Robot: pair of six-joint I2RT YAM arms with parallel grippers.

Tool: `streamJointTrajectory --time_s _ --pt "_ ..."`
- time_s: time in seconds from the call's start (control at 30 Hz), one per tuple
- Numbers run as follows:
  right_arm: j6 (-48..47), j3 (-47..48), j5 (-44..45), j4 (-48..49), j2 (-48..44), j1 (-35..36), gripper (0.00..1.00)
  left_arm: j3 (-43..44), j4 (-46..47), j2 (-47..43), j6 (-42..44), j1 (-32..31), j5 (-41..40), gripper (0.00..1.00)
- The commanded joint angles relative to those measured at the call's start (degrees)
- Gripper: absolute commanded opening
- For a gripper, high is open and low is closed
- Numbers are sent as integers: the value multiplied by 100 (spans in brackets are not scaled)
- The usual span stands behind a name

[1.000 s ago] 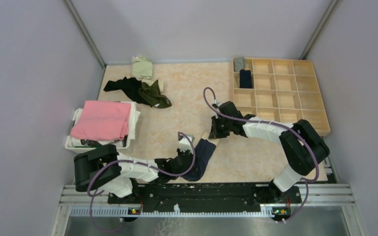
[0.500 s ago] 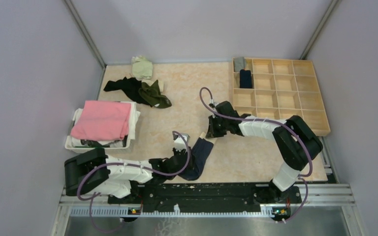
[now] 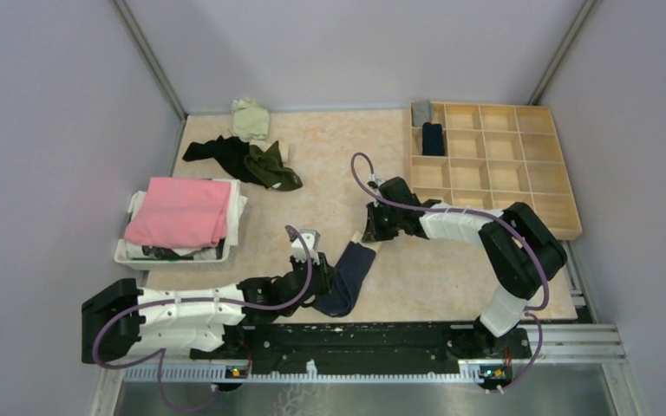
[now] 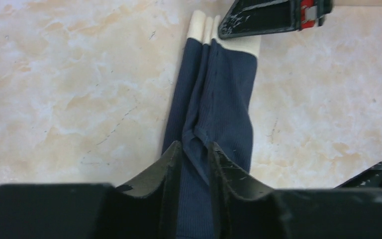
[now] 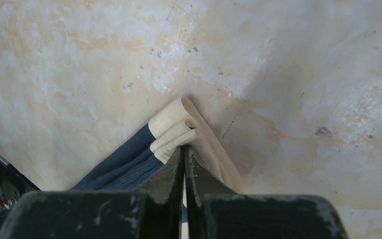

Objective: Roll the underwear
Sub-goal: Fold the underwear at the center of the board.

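A navy underwear [image 3: 348, 274] with a beige waistband lies folded into a long narrow strip on the marbled table, near the front middle. My right gripper [image 3: 369, 236] is shut on the beige waistband [image 5: 178, 125] at the strip's far end, its tips [image 5: 184, 148] pinching the folded layers. My left gripper [image 3: 319, 282] is at the strip's near end. Its fingers [image 4: 195, 147] stand slightly apart above the navy cloth [image 4: 219, 114], which lies loose below them. The right gripper's finger [image 4: 273, 15] shows at the top of the left wrist view.
A white basket [image 3: 127, 255] holding a folded pink cloth [image 3: 182, 212] stands at the left. Dark and olive underwear [image 3: 251, 163] lie heaped at the back, with a pale green piece [image 3: 250, 119] behind. A wooden compartment tray [image 3: 520, 165] at back right holds a grey roll [image 3: 421, 113] and a navy roll [image 3: 433, 139].
My left gripper's jaws have parted from their grip on the navy end, and the left arm has swung back to the left. The right gripper has shifted slightly left, still holding the waistband.
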Motion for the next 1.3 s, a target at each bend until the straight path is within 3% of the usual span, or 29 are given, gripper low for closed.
streamJointTrajectory --time_s 0.0,0.07,0.2,0.43,0.9,1.27 --pt "-195 112 378 -239 234 8 0 390 338 -134 654 -52 319 24" --pt "-183 110 374 -241 236 6 0 508 747 78 975 -168 586 12" --pt "-161 107 377 -254 274 9 0 757 1445 814 1209 -307 1112 0" --pt "-166 112 438 -337 284 1 0 667 1775 1563 921 -388 1278 0" --pt "-177 162 531 -428 294 2 0 -191 1269 1290 148 -764 1202 0" --pt "-200 130 589 -474 207 7 0 -363 462 357 -157 -1124 860 0"
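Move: The underwear's middle lies about 4 cm to the left hand's right, level with it fore and aft and some 5 cm below. From that hand the laundry basket stands about 32 cm left and 12 cm ahead, and the olive garment 22 cm ahead and 12 cm left. The right hand already has its shut fingertips on the cream waistband, the underwear's middle lying about 8 cm back and 4 cm left of it. Left hand shuts, arcs right, back about 8 cm and down to underwear's near edge; right keeps pressing waistband. ##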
